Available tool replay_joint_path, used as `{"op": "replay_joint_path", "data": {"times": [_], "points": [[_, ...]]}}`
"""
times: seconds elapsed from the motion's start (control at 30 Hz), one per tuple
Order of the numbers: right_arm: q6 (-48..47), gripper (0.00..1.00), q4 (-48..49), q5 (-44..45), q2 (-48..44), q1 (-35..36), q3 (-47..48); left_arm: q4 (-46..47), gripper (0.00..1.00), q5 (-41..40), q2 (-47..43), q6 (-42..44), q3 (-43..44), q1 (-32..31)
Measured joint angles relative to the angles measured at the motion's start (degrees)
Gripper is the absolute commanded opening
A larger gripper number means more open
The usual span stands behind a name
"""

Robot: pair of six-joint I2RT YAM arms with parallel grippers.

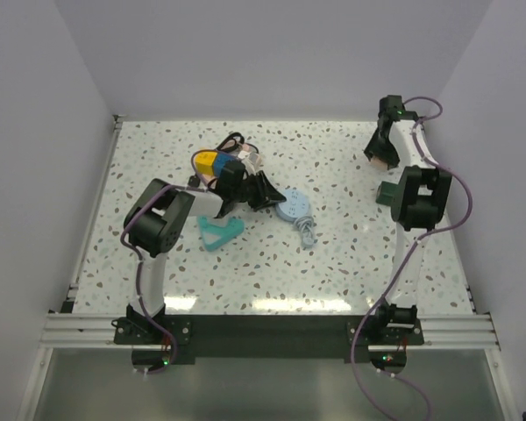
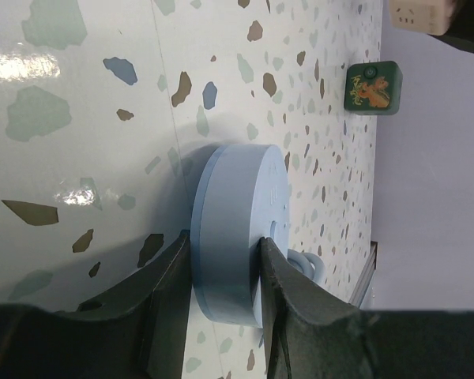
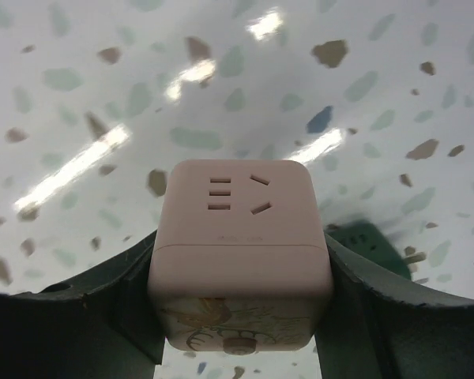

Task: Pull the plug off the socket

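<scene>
One socket in view is a pink-beige cube (image 3: 241, 237) with outlet slots on its facing side. My right gripper (image 3: 241, 246) is shut on its two sides and holds it above the table at the far right (image 1: 383, 159). No plug sits in the slots that show, and I cannot make out a plug. A pale blue round disc (image 2: 237, 229) with a blue cord (image 1: 307, 232) is held up above mid-table. My left gripper (image 2: 225, 246) is shut on the disc's flat faces, at the disc's left edge in the top view (image 1: 276, 200). Cube and disc are far apart.
A dark green cube (image 1: 387, 193) sits on the table under the right arm, also seen from the left wrist (image 2: 371, 87). A teal triangular block (image 1: 219, 230) lies beside the left arm. A yellow-and-blue block with tangled cables (image 1: 212, 164) is behind it. White walls enclose the table.
</scene>
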Motion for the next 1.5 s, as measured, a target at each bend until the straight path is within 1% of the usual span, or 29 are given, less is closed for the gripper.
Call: {"op": "replay_joint_path", "data": {"times": [0.13, 0.17, 0.23, 0.27, 0.3, 0.33, 0.37, 0.4, 0.6, 0.73, 0.87, 0.93, 1.07, 1.13, 1.23, 1.37, 1.43, 1.5], "points": [[0.8, 0.20, -3.1, 3.8, 7.1, -4.6, 5.7, -0.1, 0.00, 0.0, -0.1, 0.2, 0.0, 0.0], [1.0, 0.28, -3.4, 4.3, 7.7, -5.3, 6.1, -0.2, 0.00, 0.0, -0.1, 0.2, 0.0, 0.0], [1.0, 0.39, -4.2, 4.7, 8.3, -6.9, 6.2, -0.3, 0.00, 0.1, -0.1, 0.2, 0.1, 0.0], [1.0, 0.51, -4.4, 4.8, 8.3, -7.4, 6.1, -0.3, 0.00, 0.1, -0.1, 0.2, 0.1, 0.0], [1.1, 0.69, -4.4, 4.9, 8.3, -7.8, 6.0, -0.3, 0.00, 0.1, -0.1, 0.3, 0.1, 0.0], [1.3, 0.78, -4.2, 5.1, 8.2, -7.9, 5.8, -0.3, 0.00, 0.1, -0.1, 0.3, 0.1, 0.0], [1.6, 0.85, -3.8, 5.1, 8.1, -7.9, 5.3, -0.3, 0.00, 0.2, -0.1, 0.3, 0.1, 0.0], [1.7, 0.99, -3.7, 4.9, 7.9, -7.8, 4.8, -0.3, 0.00, 0.2, -0.1, 0.3, 0.1, 0.0], [2.5, 0.99, -3.9, 3.8, 5.1, -6.9, 2.7, -1.1, 0.00, 0.5, -0.1, 0.9, 0.7, 0.0], [3.4, 0.99, -3.8, 4.0, -0.4, -6.7, 0.5, -1.6, 0.00, 0.5, -0.1, 1.1, 1.0, 0.0], [4.0, 0.99, -2.2, 3.5, -10.9, -6.7, -7.0, -2.1, 0.00, 0.7, -0.1, 1.4, 1.4, 0.0], [3.9, 0.99, -0.7, 1.3, -16.7, -6.7, -11.1, -2.7, 0.00, 0.7, -0.1, 1.6, 1.9, 0.0], [3.2, 0.99, 5.4, -7.0, -26.8, -5.5, -22.2, -4.1, 0.00, 0.7, 0.1, 1.8, 3.1, 0.0], [2.4, 0.99, 6.7, -11.4, -28.7, -4.0, -26.5, -4.8, 0.00, 0.7, 0.6, 2.1, 4.5, 0.0], [0.6, 0.99, 8.7, -17.4, -27.9, 0.9, -32.3, -6.1, 0.00, 0.6, 2.4, 2.2, 8.1, 0.0], [0.1, 0.99, 11.2, -23.3, -27.2, 7.6, -40.8, -8.0, 0.00, -0.1, 6.8, 2.5, 15.8, 0.2], [0.1, 0.99, 11.3, -25.6, -27.2, 9.5, -43.3, -9.2, 0.00, -0.6, 9.7, 2.4, 20.7, 0.5], [0.1, 0.99, 11.3, -26.8, -27.2, 9.8, -44.0, -9.9, 0.00, -1.1, 13.1, 1.7, 26.2, 0.8]]}}
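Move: The right fingers hold the pink plug; its set-down place is clear table about 8 cm to their right, 2 cm back and 5 cm down. The green plug lies some 11 cm straight back from this hand, and the blue round socket roughly 28 cm left and 14 cm back. From the left hand, the pink plug is about 33 cm right, 14 cm ahead and slightly higher; the socket it grips has its middle some 4 cm right and 1 cm ahead. Carry the pink plug about 8 cm right with the right hand, lowering it 4 cm onto the table beyond the green plug; open wide and let go. Lift some 13 cm, then swing left and back, sinking again towards the blue socket's cord, turning about 30 degrees counter-clockwise. Keep the left grip on the socket; late on, take it forward about 9 cm, a little right and up. ##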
